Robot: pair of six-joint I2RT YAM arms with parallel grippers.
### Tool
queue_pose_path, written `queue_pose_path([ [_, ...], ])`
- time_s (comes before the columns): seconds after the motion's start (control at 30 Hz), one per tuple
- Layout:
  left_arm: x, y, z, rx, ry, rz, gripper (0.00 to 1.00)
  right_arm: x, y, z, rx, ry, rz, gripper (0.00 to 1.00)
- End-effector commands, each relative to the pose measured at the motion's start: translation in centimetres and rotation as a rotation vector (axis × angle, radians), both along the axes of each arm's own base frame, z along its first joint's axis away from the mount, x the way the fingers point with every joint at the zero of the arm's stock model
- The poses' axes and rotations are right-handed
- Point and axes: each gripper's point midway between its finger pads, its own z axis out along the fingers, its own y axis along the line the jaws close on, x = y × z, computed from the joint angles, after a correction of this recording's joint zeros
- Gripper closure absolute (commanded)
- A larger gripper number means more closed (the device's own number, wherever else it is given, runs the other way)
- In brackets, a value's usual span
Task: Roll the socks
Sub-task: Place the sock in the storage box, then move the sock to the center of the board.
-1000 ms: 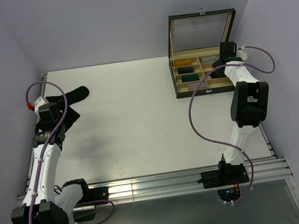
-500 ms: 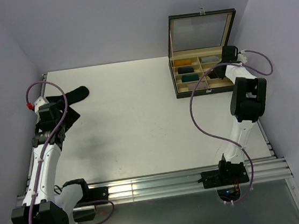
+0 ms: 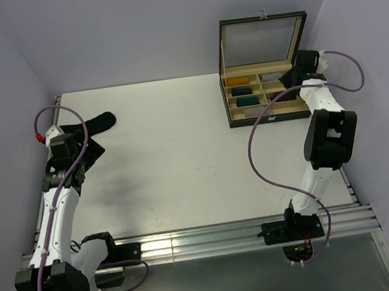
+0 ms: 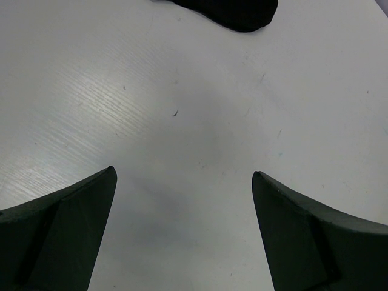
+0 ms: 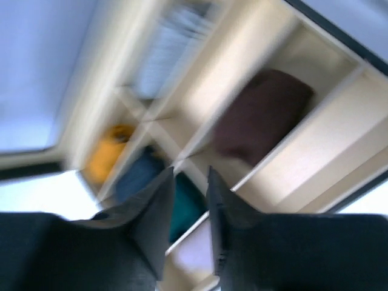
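Note:
A black sock (image 3: pixel 100 121) lies flat at the table's far left; its toe shows at the top of the left wrist view (image 4: pixel 236 12). My left gripper (image 3: pixel 79 150) hovers just near of it, wide open (image 4: pixel 183 173) over bare table with nothing between its fingers. My right gripper (image 3: pixel 291 77) hangs over the right side of the compartment box (image 3: pixel 234 121). Its jaws (image 5: pixel 190 173) stand a little apart and hold nothing. A dark brown soft bundle (image 5: pixel 260 115), blurred, lies in one compartment ahead of them.
The box's glass lid (image 3: pixel 263 39) stands upright behind it. Mustard (image 3: pixel 238 81), dark blue (image 3: pixel 241 91) and teal (image 3: pixel 247 101) rolled bundles fill the left compartments. Purple walls close in on the left, back and right. An aluminium rail (image 3: pixel 191 240) runs along the near edge.
The right gripper has risen a little, still over the box's right compartments. The left arm and the black sock have not moved.

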Motion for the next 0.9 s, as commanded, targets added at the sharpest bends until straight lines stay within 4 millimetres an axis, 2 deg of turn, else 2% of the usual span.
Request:
queue_pose_path([
  [0.0,0.4,-0.3,1.2,-0.016,-0.061,-0.008,0.01,-1.2,1.7,10.8,-0.099,-0.198,0.079,0.62],
  [0.03,0.4,-0.3,1.1,-0.017,-0.059,-0.009,0.01,-2.5,2.0,13.5,-0.134,-0.239,0.094,0.59],
  [0.07,0.4,-0.3,1.2,-0.019,-0.061,-0.010,0.00,-3.5,2.6,14.9,-0.155,-0.262,0.107,0.57],
  [0.1,0.4,-0.4,1.1,-0.025,-0.061,-0.007,0.01,-5.3,3.1,16.8,-0.186,-0.286,0.125,0.51],
  [0.13,0.4,-0.5,1.1,-0.030,-0.060,-0.011,0.00,-6.4,3.3,18.0,-0.202,-0.301,0.130,0.48],
  [0.2,0.6,-0.8,1.1,-0.050,-0.063,-0.012,0.01,-8.8,3.9,18.7,-0.220,-0.297,0.151,0.41],
  [0.23,0.7,-0.8,0.8,-0.060,-0.054,-0.011,0.01,-11.0,4.3,21.3,-0.251,-0.349,0.165,0.38],
  [0.3,1.1,-1.0,0.5,-0.090,-0.042,-0.005,0.01,-13.9,4.8,21.5,-0.274,-0.341,0.181,0.31],
  [0.33,1.2,-1.2,0.4,-0.101,-0.037,-0.005,0.00,-16.2,5.2,23.4,-0.291,-0.394,0.180,0.29],
  [0.37,1.4,-1.3,0.4,-0.121,-0.038,0.003,0.00,-17.6,5.7,22.8,-0.287,-0.394,0.194,0.27],
  [0.43,2.4,-1.5,0.7,-0.143,-0.037,0.008,0.00,-19.8,6.2,22.9,-0.290,-0.424,0.196,0.20],
  [0.47,3.0,-1.5,1.0,-0.159,-0.052,0.020,0.00,-21.9,7.2,23.1,-0.285,-0.469,0.222,0.16],
  [0.57,4.8,-1.2,1.0,-0.182,-0.041,0.053,0.01,-25.1,8.3,22.7,-0.280,-0.519,0.242,0.13],
  [0.7,8.6,0.2,1.3,-0.145,-0.040,0.100,0.01,-27.1,10.8,21.1,-0.247,-0.545,0.336,0.09],
  [0.83,12.6,1.7,1.7,-0.083,-0.050,0.123,0.02,-27.9,13.6,19.4,-0.207,-0.555,0.463,0.09],
  [0.87,13.7,2.5,2.8,-0.065,-0.074,0.150,0.01,-28.0,14.0,18.5,-0.194,-0.542,0.480,0.09],
])
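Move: The black sock lies about 20 cm ahead of the left hand and 11 cm to its left, some 15 cm below; nothing else is near it. The brown sock already lies free in the storage box, about 9 cm below the right hand and 3 cm to its right. From that hand, the grey sock is 10 cm ahead and 1 cm left, the teal one level and some 12 cm left. Up and back, fast, the right hand clears the storage box, rising about 26 cm and pulling back some 28 cm, then swings left and sinks a little as its fingers spread wide and tip upward about 30 degrees. The left hand, fingers still wide open, dips slightly, then speeds forward about 10 cm towards the black sock without reaching down to it. ##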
